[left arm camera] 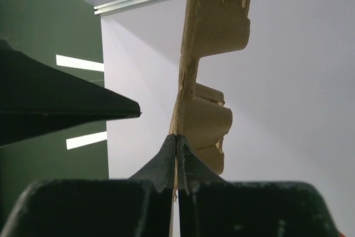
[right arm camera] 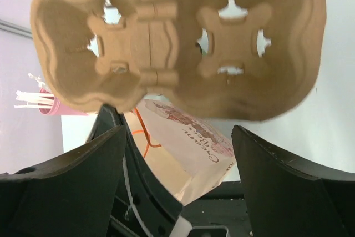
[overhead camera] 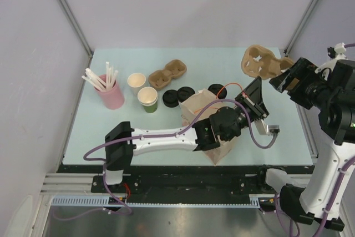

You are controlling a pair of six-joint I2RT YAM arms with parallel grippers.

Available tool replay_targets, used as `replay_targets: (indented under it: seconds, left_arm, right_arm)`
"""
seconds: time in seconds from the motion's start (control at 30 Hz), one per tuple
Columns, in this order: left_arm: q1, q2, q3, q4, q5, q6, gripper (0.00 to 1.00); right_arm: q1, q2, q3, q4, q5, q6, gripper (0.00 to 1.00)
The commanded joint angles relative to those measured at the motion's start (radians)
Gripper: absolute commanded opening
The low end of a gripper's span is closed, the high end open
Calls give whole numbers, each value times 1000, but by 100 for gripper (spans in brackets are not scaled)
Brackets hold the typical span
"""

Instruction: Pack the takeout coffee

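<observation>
No lidded takeout coffee shows in any view. A white paper cup and a green-sided paper cup stand open-topped on the table, with three black lids lying to their right. My left gripper points upward, shut on the thin edge of a brown pulp cup carrier held in the air. My right gripper is open just right of that carrier, and its fingers do not touch it. A brown paper bag stands under the left arm.
A second pulp carrier lies behind the cups. At the left of the table stands a pink cup of white straws. White walls close in the table at the back and on both sides.
</observation>
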Motion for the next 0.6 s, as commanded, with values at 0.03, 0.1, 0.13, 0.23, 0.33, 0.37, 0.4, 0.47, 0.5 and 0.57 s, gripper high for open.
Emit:
replay_targets:
  seconds: [0.03, 0.1, 0.13, 0.23, 0.33, 0.37, 0.4, 0.47, 0.5, 0.57]
  left_arm:
    - [31, 30, 86, 73, 23, 669, 1]
    - [31, 29, 70, 75, 31, 675, 0]
    - [31, 27, 63, 76, 29, 675, 0]
    - [31, 20, 34, 78, 20, 672, 0]
    - [31, 9, 5, 79, 24, 673, 0]
    - [31, 10, 2, 81, 23, 673, 1]
    - [31, 9, -1, 81, 21, 672, 0]
    - [31, 9, -4, 83, 15, 666, 0]
    - [32, 9, -4, 81, 14, 664, 0]
    - [37, 10, -4, 81, 14, 664, 0]
  right_arm:
    - [136, 34, 12, -49, 180, 78, 82]
    - [266, 38, -31, -7, 315, 100, 82]
    - [325, 38, -40, 7, 389, 133, 82]
    - [485, 59, 1, 27, 588, 173, 83]
    - [548, 123, 103, 11, 655, 178, 82]
    - [557, 139, 121, 9, 660, 176, 82]
    - [565, 163, 136, 6, 662, 176, 82]
    - [577, 177, 181, -8, 658, 172, 82]
    - [577, 179, 196, -25, 654, 170, 81]
    - [578, 173, 233, -40, 649, 170, 81]
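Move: The cup carrier hangs in the air with its open wells towards the right hand. Its middle is about 6 cm ahead of that open gripper, 4 cm to its left and roughly at its height. Below, the paper bag stands about 16 cm to the right hand's left and level with it, its middle some 30 cm down; a black lid lies about 17 cm ahead, 15 cm left, 38 cm down. From the left hand, which already pinches the near rim, the carrier's middle is about 5 cm ahead and 5 cm to the right, level. The right hand, fingers wide open throughout, closes in on the well side of the carrier, going about 4.5 cm forward and 3 cm left; it first dips some 2.5 cm, then climbs back to a touch above its starting height, while it rolls about 10 degrees, left side down. The left hand keeps its shut pinch on the near rim and holds the carrier out to the other hand, easing about 2 cm forward early on and then sinking roughly 1.5 cm; no grip by the right fingers is seen yet. ##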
